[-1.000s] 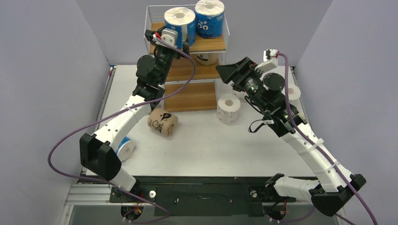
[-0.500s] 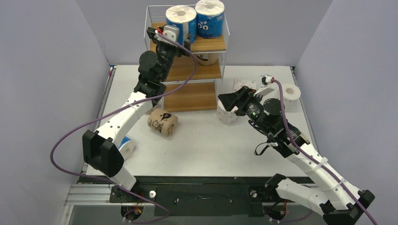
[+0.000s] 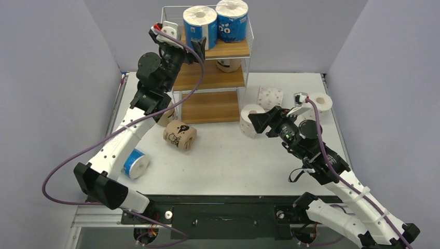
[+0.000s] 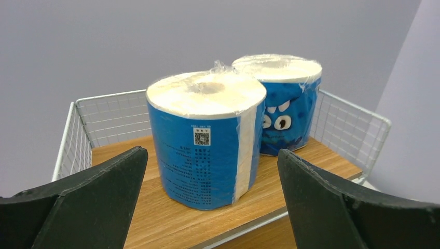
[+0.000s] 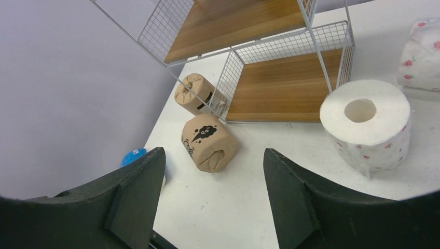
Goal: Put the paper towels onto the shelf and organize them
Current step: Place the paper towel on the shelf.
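Note:
The shelf [image 3: 210,106] stands at the back of the table. Two blue rolls [image 3: 200,23] [image 3: 231,19] stand upright on its top tier, and a tan roll [image 3: 228,65] sits on the middle tier. My left gripper [image 3: 201,43] is open and empty at the top tier's front edge. In the left wrist view [image 4: 210,155] its fingers flank the nearer blue roll [image 4: 205,148] without touching it. My right gripper [image 3: 262,120] is open and empty over the table, beside an upright white roll [image 3: 252,119]. The right wrist view [image 5: 212,153] shows a tan roll [image 5: 208,142] lying ahead.
A second tan roll [image 3: 167,115] stands by the shelf's left foot. A blue roll [image 3: 136,163] lies near the left arm's base. Two more white rolls [image 3: 270,96] [image 3: 320,102] sit at the back right. Grey walls close in both sides.
My left gripper has drawn back to the left from the nearer blue roll on the top tier. My right gripper has moved down and nearer, from beside the shelf to beside the white roll.

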You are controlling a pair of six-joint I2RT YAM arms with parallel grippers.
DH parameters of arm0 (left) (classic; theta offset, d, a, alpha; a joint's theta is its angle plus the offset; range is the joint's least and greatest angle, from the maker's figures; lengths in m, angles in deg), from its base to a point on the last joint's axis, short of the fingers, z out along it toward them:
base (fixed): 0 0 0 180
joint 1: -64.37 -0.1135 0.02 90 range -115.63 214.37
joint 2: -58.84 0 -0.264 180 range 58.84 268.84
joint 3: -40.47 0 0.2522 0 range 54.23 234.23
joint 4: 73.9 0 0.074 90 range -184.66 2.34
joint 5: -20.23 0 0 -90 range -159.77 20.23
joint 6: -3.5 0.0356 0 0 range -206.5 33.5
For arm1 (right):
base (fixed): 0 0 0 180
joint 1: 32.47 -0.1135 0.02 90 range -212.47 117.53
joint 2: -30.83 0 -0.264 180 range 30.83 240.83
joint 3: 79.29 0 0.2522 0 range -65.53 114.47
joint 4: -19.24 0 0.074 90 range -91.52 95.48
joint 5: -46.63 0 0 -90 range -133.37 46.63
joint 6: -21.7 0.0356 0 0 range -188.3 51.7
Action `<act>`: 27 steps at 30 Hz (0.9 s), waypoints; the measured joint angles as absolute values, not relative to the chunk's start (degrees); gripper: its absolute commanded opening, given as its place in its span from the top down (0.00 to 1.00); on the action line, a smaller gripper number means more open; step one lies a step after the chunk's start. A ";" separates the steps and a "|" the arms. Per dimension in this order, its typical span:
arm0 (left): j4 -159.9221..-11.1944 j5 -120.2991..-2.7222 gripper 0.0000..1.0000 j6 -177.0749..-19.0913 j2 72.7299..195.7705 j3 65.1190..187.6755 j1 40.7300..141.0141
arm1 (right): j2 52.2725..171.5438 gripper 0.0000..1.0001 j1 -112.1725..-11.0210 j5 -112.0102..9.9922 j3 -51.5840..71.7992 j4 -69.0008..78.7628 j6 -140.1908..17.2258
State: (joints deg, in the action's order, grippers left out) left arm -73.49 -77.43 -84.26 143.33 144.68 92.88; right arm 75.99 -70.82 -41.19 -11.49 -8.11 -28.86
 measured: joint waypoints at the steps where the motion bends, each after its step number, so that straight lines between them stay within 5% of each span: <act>1: -74.47 -77.32 0.04 -85.05 142.85 145.27 92.78 | 75.69 0.35 -70.82 -41.17 -12.03 -8.33 -28.94; 5: -79.41 -76.78 0.03 -90.03 142.30 149.97 91.42 | 74.51 0.35 -70.82 -40.93 -13.93 -8.98 -29.16; 17: -90.91 -72.62 0.41 -99.17 147.57 158.76 88.78 | 71.08 0.35 -70.82 -39.14 -15.70 -11.17 -30.82; 27: -93.95 -70.74 0.45 -101.09 149.45 158.74 88.78 | 70.99 0.35 -70.82 -38.13 -16.86 -12.46 -31.85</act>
State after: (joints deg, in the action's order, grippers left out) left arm -93.95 -70.74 -101.09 149.45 158.74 88.78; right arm 70.99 -70.82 -38.13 -16.86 -12.46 -31.85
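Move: The left blue paper towel on the top shelf stands about 8 cm ahead of the left gripper, 3 cm to its right and 3 cm lower. The other blue towel is 10 cm right of it and 3 cm farther out; the wire side is 11 cm left of it. From the right gripper, the upright floral towel lies some 14 cm ahead, 2 cm right and 22 cm below, with the lying floral towel 8 cm farther out and 7 cm farther right. Lift the left gripper about 4 cm, swinging a little to its left, then bring it down some 6 cm while edging forward and right towards the front of the left blue towel; tip the fingers down about 15 degrees and narrow them to roughly half open. Meanwhile sink the right gripper 4 cm towards the upright floral towel, drifting 2 cm right, its opening unchanged. ##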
